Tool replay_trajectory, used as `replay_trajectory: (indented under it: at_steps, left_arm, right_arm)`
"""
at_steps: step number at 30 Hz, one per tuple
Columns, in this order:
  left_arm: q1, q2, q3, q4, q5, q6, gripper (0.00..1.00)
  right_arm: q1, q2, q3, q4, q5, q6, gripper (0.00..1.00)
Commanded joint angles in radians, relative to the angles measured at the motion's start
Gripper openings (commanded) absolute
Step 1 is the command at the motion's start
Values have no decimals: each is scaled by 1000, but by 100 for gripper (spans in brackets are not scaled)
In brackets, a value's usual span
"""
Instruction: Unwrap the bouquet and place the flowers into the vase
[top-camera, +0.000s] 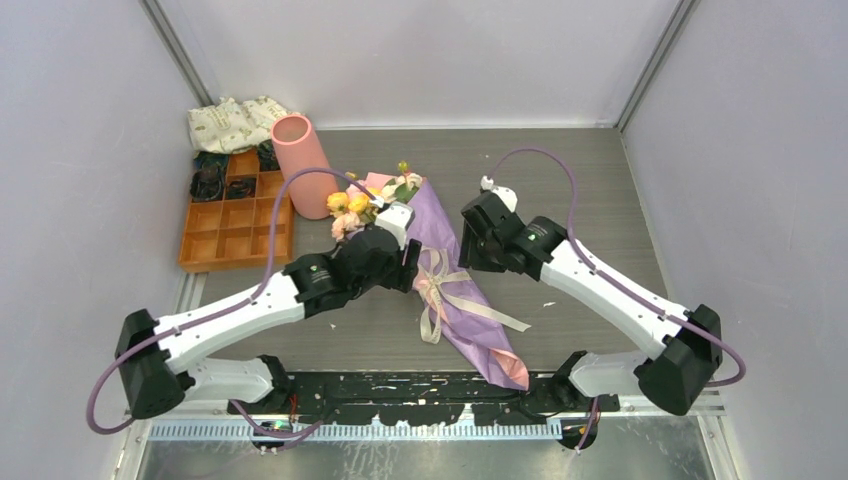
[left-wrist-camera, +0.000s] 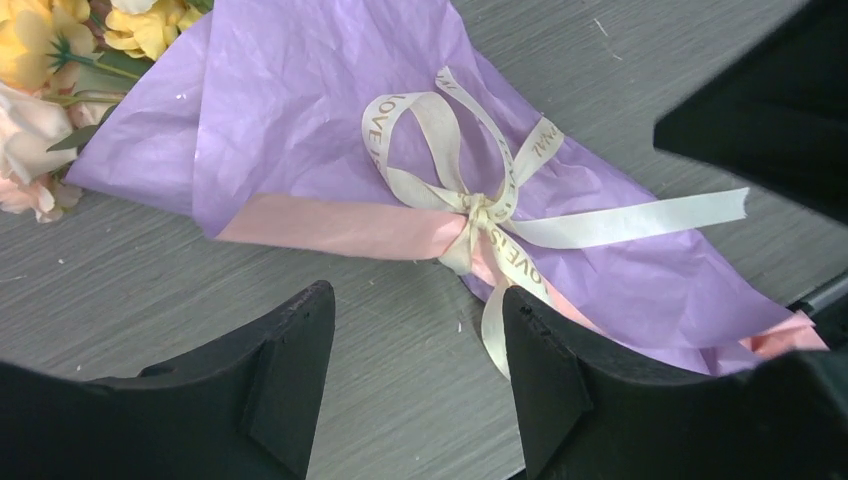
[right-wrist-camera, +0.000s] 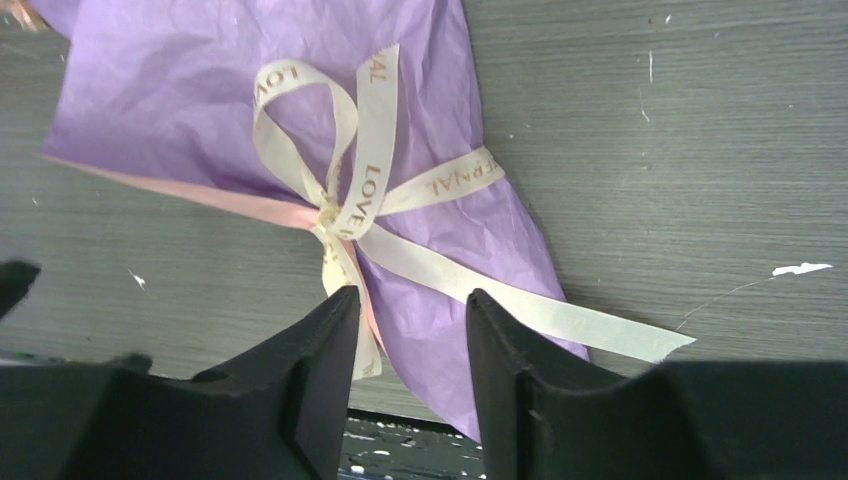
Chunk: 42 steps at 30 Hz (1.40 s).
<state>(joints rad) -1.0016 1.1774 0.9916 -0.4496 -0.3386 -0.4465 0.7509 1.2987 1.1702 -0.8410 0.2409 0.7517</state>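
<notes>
The bouquet (top-camera: 455, 290) lies flat on the table, wrapped in purple and pink paper (left-wrist-camera: 300, 100) and tied with a cream ribbon bow (left-wrist-camera: 480, 205). Its flowers (top-camera: 360, 205), yellow, pink and cream, poke out at the far end, close to the vase (top-camera: 300, 165), an upright pink cylinder. My left gripper (top-camera: 412, 268) hovers open just left of the bow, with bare table between its fingers (left-wrist-camera: 300, 350). My right gripper (top-camera: 468, 255) stands open on the other side of the bouquet. In the right wrist view the bow (right-wrist-camera: 335, 215) lies beyond its fingertips and the wrap's narrow end between its fingers (right-wrist-camera: 330, 350).
An orange compartment tray (top-camera: 235, 215) holding dark coiled items sits left of the vase, and a patterned cloth (top-camera: 235, 122) lies behind it. The bouquet's pointed tip (top-camera: 510, 375) reaches the black rail at the table's near edge.
</notes>
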Motion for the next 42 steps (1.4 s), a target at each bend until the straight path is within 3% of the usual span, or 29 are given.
replay_trajectory:
  at_steps: [1,8,14,22,30,35,40,42]
  left_arm:
    - [-5,58,4,139,-55,-15,63]
    - [-3,167,-33,195,-133,-33,63]
    - [19,217,-76,201,-192,-67,63]
    - [107,227,-170,256,-146,-87,62]
    - [147,274,-172,287,-106,-77,61]
    - [147,273,-155,263,-90,-81,60]
    - [147,137,-151,186,-84,-94,59]
    - [146,55,-148,153,-73,-99,59]
  right_arm:
    - [6,-16,-104,77,-73,-41,44]
    - [35,24,-198,148,-100,-34,41]
    - [52,77,-208,166,-97,-47,48]
    - [77,174,-199,181,-65,-69,52]
    - [80,285,-167,193,-46,-91,49]
    - [81,328,-176,206,-35,-91,42]
    - [81,335,-188,215,-36,-79,15]
    - [85,321,-186,202,-27,-73,11]
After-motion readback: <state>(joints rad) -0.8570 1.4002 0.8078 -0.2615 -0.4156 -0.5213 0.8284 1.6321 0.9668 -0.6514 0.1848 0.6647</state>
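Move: The stretch of ribbon tail just beside the knot lies some 15 cm below the right hand, about 4 cm back and 1 cm left. Seen from that hand, the knot is 3 cm back and 5 cm left, and the tail's loose end 8 cm back and 10 cm right. For the left hand, the purple wrap's near edge is about 5 cm ahead, 1 cm right and 15 cm below, the knot 2 cm ahead and 6 cm right, the flowers roughly 18 cm ahead and 6 cm left. The right fingertips come down onto the ribbon beside the knot and pinch it shut at the end, after drawing back about 4 cm and sinking some 15 cm in all, the wrist tipping steeper. Meanwhile the left hand, fingers still open, sinks about 13 cm beside the wrap, swinging forward and left and turning some 15 degrees counter-clockwise, then starts to lift slightly. ##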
